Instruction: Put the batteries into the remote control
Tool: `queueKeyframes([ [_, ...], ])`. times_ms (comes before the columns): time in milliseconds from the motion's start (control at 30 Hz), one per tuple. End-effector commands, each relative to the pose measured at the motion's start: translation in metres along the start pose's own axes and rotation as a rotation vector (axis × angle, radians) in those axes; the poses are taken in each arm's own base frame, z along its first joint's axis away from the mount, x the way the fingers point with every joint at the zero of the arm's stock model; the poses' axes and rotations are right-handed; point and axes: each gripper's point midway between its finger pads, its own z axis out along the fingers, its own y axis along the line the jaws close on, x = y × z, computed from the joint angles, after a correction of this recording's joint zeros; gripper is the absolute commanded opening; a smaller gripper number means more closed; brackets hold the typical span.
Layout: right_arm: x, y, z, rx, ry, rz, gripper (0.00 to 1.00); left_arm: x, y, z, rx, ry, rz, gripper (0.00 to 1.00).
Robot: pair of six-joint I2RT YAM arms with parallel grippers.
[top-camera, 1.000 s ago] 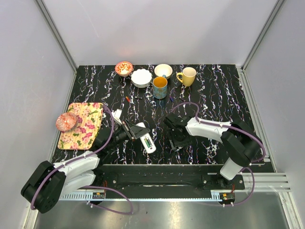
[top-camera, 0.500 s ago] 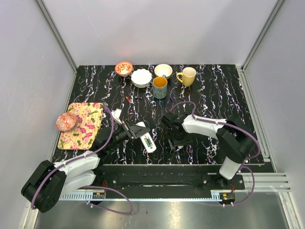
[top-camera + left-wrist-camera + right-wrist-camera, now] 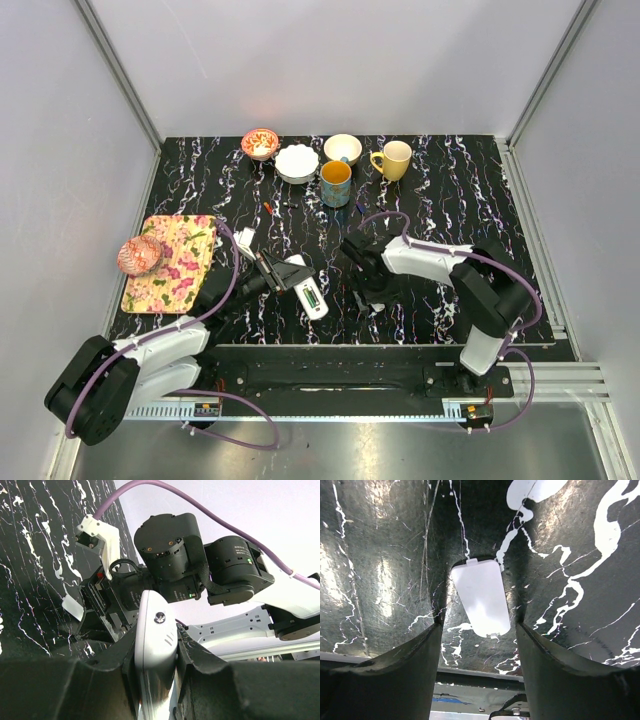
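Observation:
My left gripper (image 3: 296, 276) is shut on the remote control (image 3: 311, 296), a slim white bar held well above the table, slot face up. From the left wrist, the remote control (image 3: 155, 625) sits clamped between both fingers of the left gripper (image 3: 156, 652). My right gripper (image 3: 367, 288) points down at the table right of the remote. From its wrist, the right gripper (image 3: 479, 632) is open, its fingers on either side of a small white rectangular chip (image 3: 481, 597) lying flat on the marble. I can make out the batteries in the remote's slot.
At the back stand a patterned bowl (image 3: 260, 143), a white bowl (image 3: 297, 163), another bowl (image 3: 343, 148), a blue mug (image 3: 336, 183) and a yellow mug (image 3: 394, 159). A floral board (image 3: 180, 258) with a pink object (image 3: 139, 255) lies left. Small red and dark bits (image 3: 268, 208) lie mid-table.
The right gripper has opened a little. The left arm and the remote have not moved.

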Motion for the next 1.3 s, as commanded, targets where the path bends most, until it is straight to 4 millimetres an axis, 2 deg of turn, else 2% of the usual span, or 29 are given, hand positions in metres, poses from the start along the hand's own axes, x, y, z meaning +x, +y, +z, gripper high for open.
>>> queueKeyframes([
  [0, -0.019, -0.01, 0.013, 0.006, -0.084, 0.022, 0.67, -0.006, -0.017, 0.0, 0.074, -0.025, 0.029, 0.0],
  [400, -0.027, -0.014, 0.018, -0.047, -0.101, 0.045, 0.66, -0.006, -0.016, 0.005, 0.074, -0.018, 0.021, 0.0],
  [500, -0.027, -0.012, 0.02, -0.06, -0.099, 0.036, 0.63, -0.006, -0.017, 0.006, 0.074, -0.017, 0.018, 0.0],
  [600, -0.026, -0.01, 0.023, -0.074, -0.1, 0.031, 0.56, -0.007, -0.018, 0.007, 0.074, -0.017, 0.021, 0.0],
  [833, -0.024, 0.0, 0.02, -0.128, -0.098, 0.076, 0.43, -0.004, -0.02, 0.01, 0.08, -0.004, 0.022, 0.0],
  [1000, -0.03, 0.005, 0.015, -0.149, -0.142, 0.145, 0.35, -0.004, -0.021, 0.01, 0.082, -0.003, 0.02, 0.0],
  [1267, -0.041, 0.034, 0.013, -0.228, -0.164, 0.256, 0.34, -0.002, -0.021, 0.008, 0.085, -0.004, 0.017, 0.0],
])
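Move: The battery cover lies flat on the table between my open right fingertips, its middle about 2 cm ahead of that hand, level sideways and 1 cm below. The remote control, held by my left hand, is some 13 cm to the right hand's left, level fore-and-aft and 13 cm higher; the blue mug stands roughly 28 cm ahead and 8 cm left. From my left hand the cover is about 15 cm right, 2 cm back and 16 cm down. I close my right fingers to about half their gap, pinching the near end of the battery cover by its sides while the hand edges about 1.5 cm right and 1 cm forward, close to the table. Then I swing quickly back left by some 2.5 cm and a little forward, rolling the hand's left side up and turning it clockwise, roughly 10 degrees each. ##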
